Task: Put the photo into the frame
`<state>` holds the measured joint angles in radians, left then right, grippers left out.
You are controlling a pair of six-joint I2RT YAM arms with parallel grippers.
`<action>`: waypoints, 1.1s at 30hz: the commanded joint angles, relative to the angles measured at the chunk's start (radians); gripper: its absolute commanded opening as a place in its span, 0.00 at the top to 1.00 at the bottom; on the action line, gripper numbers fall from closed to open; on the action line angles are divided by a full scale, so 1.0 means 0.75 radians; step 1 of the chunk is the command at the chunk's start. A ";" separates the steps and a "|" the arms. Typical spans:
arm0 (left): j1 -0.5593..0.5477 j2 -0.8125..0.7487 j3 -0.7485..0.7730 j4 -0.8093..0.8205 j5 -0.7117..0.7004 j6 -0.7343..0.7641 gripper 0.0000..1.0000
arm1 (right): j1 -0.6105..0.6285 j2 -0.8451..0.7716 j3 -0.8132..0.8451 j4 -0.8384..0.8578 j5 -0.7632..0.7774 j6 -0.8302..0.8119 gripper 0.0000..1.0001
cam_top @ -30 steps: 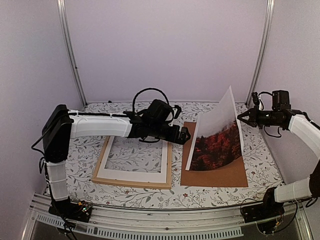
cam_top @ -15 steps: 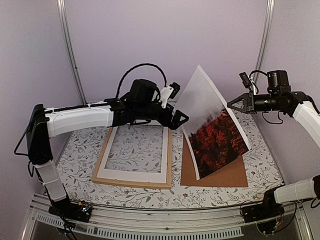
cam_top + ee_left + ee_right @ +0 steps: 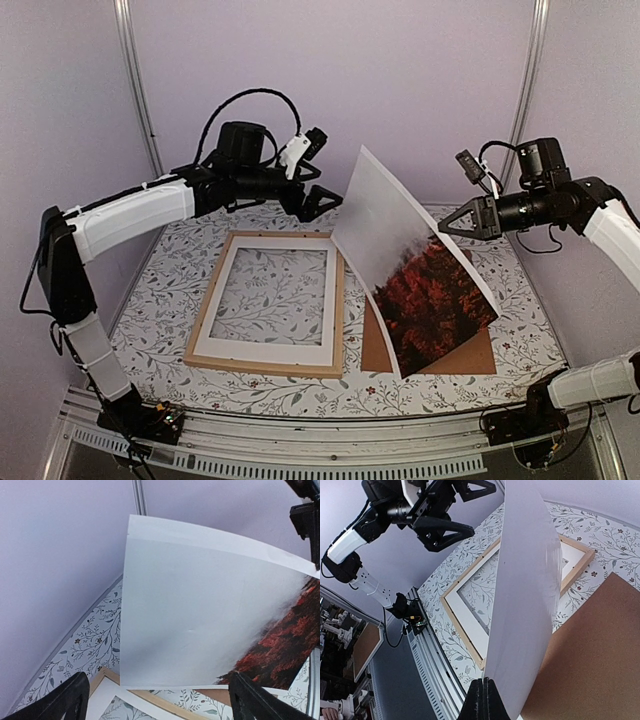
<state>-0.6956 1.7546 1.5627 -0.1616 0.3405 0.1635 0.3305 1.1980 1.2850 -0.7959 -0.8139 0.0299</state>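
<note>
The photo (image 3: 415, 262) hangs tilted in the air, above the gap between the frame and the brown board, red foliage on its lower half. My right gripper (image 3: 445, 230) is shut on its right edge; in the right wrist view the pinched fingers (image 3: 485, 695) hold the photo (image 3: 520, 605), seen from its white back. The light-wood frame (image 3: 203, 318) lies flat at left of centre. My left gripper (image 3: 322, 180) hovers open above the frame's far edge, just left of the photo (image 3: 200, 620), touching nothing. Below it the frame's (image 3: 150, 695) strip shows.
A white mat (image 3: 265, 352) lies inside the frame. A brown backing board (image 3: 470, 350) lies flat to the frame's right, partly under the photo. The floral tablecloth (image 3: 170, 290) covers the table, with walls and metal posts behind and at the sides.
My right gripper has lifted the photo off the backing board and carried it left and up. My left arm has risen and drawn back to the left, still open.
</note>
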 commanded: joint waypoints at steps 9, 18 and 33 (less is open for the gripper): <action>0.119 0.143 0.221 -0.121 0.462 0.259 0.00 | 0.084 -0.033 0.074 -0.018 -0.093 -0.078 1.00; 0.156 0.315 0.446 -0.294 0.806 0.276 0.06 | 0.088 -0.029 0.072 -0.011 -0.030 -0.061 1.00; 0.236 0.252 0.254 -0.221 0.956 0.146 0.57 | 0.088 0.016 0.070 0.020 0.073 0.003 1.00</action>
<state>-0.5591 1.9888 1.7981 -0.3710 1.0084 0.3225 0.3882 1.2018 1.3159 -0.8074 -0.7902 0.0006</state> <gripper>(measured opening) 0.480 0.011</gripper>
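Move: The photo's free left edge hangs just beyond the left hand's open fingers, about 4 cm to its right and roughly level in reach and height; from the right hand, which already pinches the photo's far edge, it is some 20 cm left and 12 cm ahead. About 28 cm below the left hand, the frame's middle lies 12 cm left and 3 cm back, the brown board's about 23 cm right and 8 cm back. Rising about 2 cm, the left hand then goes right and down and draws back, turning some 30 degrees clockwise until its fingers point right, one on each side of the photo's free edge, and closes them about halfway. The right hand keeps its pinch, easing back, left and up about 3 cm, then giving part of that back. ##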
